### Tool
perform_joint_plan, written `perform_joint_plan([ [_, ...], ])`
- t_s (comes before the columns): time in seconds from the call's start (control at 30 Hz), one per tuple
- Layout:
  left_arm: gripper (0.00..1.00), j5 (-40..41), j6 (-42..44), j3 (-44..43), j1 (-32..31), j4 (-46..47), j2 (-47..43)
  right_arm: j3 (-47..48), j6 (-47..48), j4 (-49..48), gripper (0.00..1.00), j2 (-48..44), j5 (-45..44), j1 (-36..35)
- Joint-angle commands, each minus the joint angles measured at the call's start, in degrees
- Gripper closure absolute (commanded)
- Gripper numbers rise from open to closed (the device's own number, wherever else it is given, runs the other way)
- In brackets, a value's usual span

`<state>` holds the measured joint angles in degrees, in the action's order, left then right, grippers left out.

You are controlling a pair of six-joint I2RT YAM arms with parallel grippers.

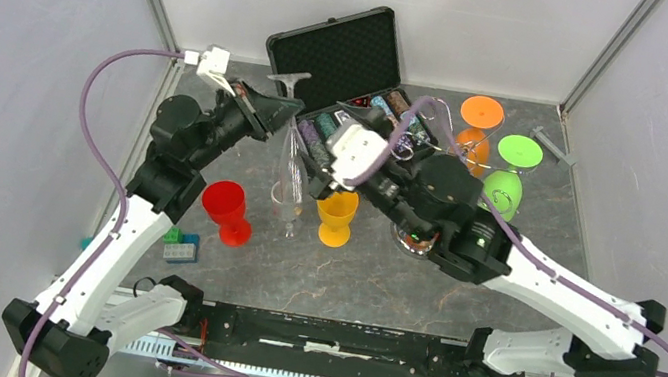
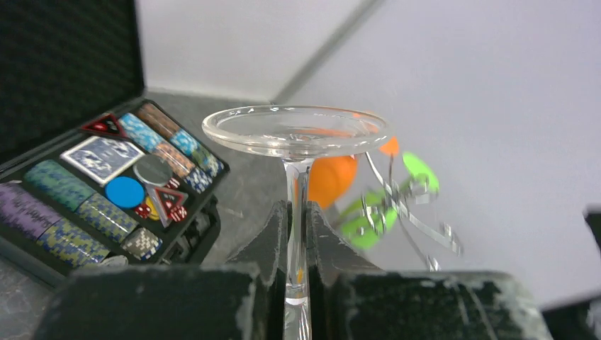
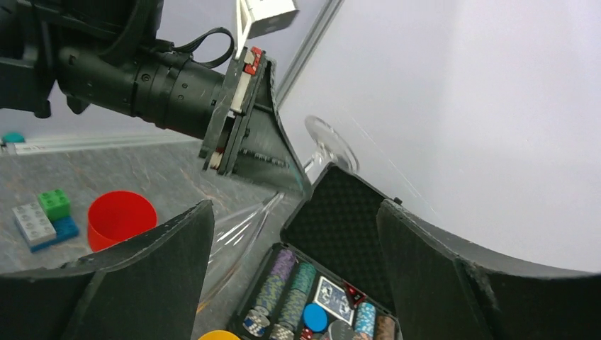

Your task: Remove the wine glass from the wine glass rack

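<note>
A clear wine glass hangs foot-up, its bowl low between the red and yellow cups. My left gripper is shut on its stem just under the foot; in the left wrist view the stem runs between the two pads of that gripper. My right gripper stands open beside the bowl, holding nothing. In the right wrist view its fingers are wide apart, with the glass seen between them. The chrome wine glass rack stands to the right, apart from the clear glass.
An open black chip case lies at the back centre. An orange glass and a green glass hang on the rack. A red cup, a yellow cup and toy blocks stand on the table.
</note>
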<state>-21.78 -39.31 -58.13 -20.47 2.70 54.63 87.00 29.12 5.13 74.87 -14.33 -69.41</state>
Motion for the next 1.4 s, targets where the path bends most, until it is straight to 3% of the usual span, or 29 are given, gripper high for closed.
perform_joint_plan([
  [0.0, 0.98, 23.3, -14.5, -0.7, 0.1, 6.4, -3.0, -6.9, -5.4, -8.6, 0.11, -7.0, 2.4, -0.3],
  [0.13, 0.98, 34.3, -25.5, 4.5, 0.1, 15.1, -6.4, -13.1, -15.2, -14.2, 0.13, -10.7, -2.0, -0.3],
  [0.27, 0.98, 38.2, -28.2, 5.1, 0.1, 21.5, -6.7, -13.8, -32.3, -14.3, 0.15, -11.1, -4.7, -0.3],
  [0.4, 0.98, 40.9, -33.5, 6.4, 0.1, 24.6, -6.9, -20.5, -49.2, -23.3, 0.16, -13.1, -4.5, -0.3],
  [0.53, 0.98, 43.7, -38.1, 8.1, 0.1, 26.6, -7.9, -27.9, -57.5, -35.0, 0.17, -15.0, -9.0, -0.3],
  [1.03, 0.98, 40.6, -42.5, 8.3, 0.0, 27.8, -9.1, -21.7, -64.3, -37.9, 0.24, -7.3, -7.5, -0.3],
  [1.3, 0.98, 39.4, -44.0, 8.7, 0.0, 29.4, -8.8, -19.5, -65.8, -37.8, 0.48, -5.0, -5.8, -0.2],
  [1.37, 0.98, 38.7, -44.3, 8.6, 0.0, 29.7, -8.7, -19.2, -66.0, -38.0, 0.49, -4.6, -6.0, -0.2],
])
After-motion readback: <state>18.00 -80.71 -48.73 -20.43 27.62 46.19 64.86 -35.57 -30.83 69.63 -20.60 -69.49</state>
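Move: The left gripper already holds the clear wine glass by its stem, bowl hanging about 8 cm below and 4 cm back; the open right gripper lies roughly 8 cm back, 5 cm right and 8 cm above it. From the right hand the bowl is some 4 cm ahead, 4 cm left and 14 cm below. On the table, 39 cm below that hand, the yellow glass stands 5 cm ahead, 3 cm right. Keep the left fingers shut on the stem and carry the wine glass left and up, about 10 cm each, swinging the fingers to point forward and upward while rolling the hand's left side down, so the bowl swings towards the right gripper. Ease the right hand back and right, dip it and bring it up again, rolling it clockwise seen from behind by some 70 degrees; then partly close its fingers near the rim. ##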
